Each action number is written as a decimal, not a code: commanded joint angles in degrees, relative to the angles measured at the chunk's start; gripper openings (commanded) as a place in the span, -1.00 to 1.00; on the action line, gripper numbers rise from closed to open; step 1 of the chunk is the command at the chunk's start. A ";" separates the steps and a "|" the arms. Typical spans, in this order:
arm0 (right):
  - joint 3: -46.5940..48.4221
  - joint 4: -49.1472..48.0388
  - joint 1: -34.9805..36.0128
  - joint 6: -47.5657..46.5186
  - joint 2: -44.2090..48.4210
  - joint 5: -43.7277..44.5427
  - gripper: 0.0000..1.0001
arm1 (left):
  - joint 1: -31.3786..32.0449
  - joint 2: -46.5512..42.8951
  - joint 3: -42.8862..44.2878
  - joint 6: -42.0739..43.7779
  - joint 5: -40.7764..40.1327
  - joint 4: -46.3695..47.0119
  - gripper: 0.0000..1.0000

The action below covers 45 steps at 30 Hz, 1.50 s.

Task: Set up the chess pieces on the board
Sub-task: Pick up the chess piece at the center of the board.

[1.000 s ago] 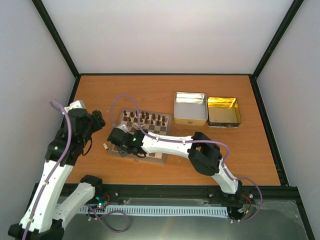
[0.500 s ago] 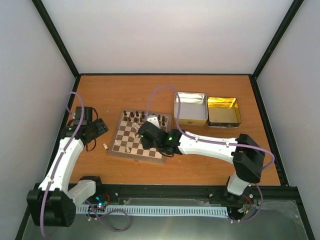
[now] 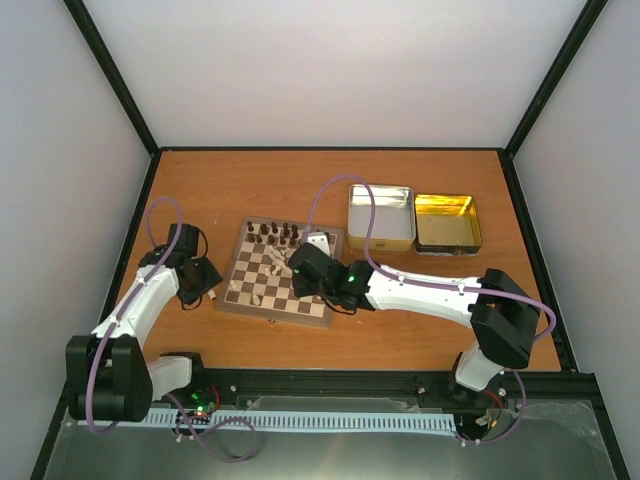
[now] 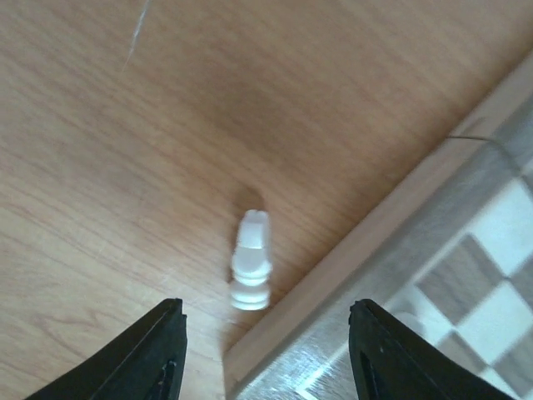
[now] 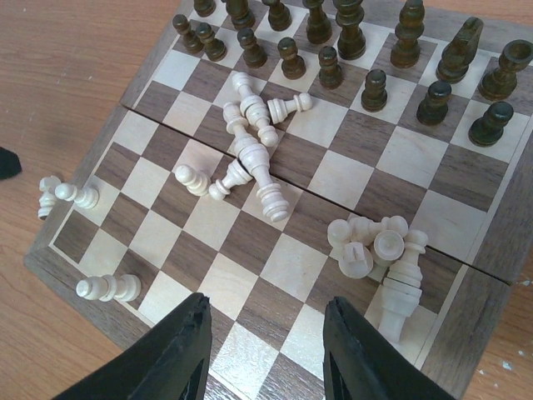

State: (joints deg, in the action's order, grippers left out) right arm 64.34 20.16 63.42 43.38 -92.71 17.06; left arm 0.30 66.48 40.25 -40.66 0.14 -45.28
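Observation:
The board (image 3: pixel 270 312) lies left of centre on the table. Dark chess pieces (image 5: pixel 333 42) stand in its far rows. Cream pieces lie toppled in a heap mid-board (image 5: pixel 250 142) and in a cluster near the right edge (image 5: pixel 375 246). One cream piece (image 5: pixel 108 287) lies at the near left corner. My right gripper (image 5: pixel 266 304) hovers open and empty over bare squares at the board's near side (image 3: pixel 305 268). Another cream piece (image 4: pixel 251 260) lies on the table beside the board's border (image 4: pixel 375 250). My left gripper (image 4: pixel 265 308) is open just above it, its jaws on either side.
A silver tin (image 3: pixel 381 215) and a gold tin (image 3: pixel 447 222) stand open at the back right of the table. Black frame rails and white walls enclose the table. The right arm's purple cable arcs over the board's far right corner.
My left arm has swung down and in, bringing its gripper over the cream piece left of the board. My right gripper has moved from the board's left side toward its middle.

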 commanded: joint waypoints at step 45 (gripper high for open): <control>-2.58 -9.55 -8.60 -5.28 11.96 -30.21 -0.18 | 3.45 -10.95 5.75 12.73 26.20 10.83 -0.83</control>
State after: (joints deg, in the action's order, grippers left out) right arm 61.87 15.11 58.43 41.06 -83.68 1.67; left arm 0.73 57.04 43.51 -33.82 12.47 -38.61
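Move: The white chess piece I want lies on the table practically straight beneath my open left hand, roughly 5 cm down. The board's near left corner is about 3 cm back and 1 cm right of that piece, and a standing white pawn is some 6 cm to its right and 1 cm farther out. From my right hand the lying piece is about 20 cm left, level and 11 cm lower; the white heap mid-board is some 9 cm ahead, 5 cm left and 9 cm below. I sink my left hand about 5 cm beside the board, straddle the lying white piece, pinch it between the fingertips and lift it some 11 cm, swinging a little forward and right as I rise while the fingers tip forward and outward. My empty right hand hovers over the board, then rises about 5 cm and rolls its left side up, its opening unchanged. ##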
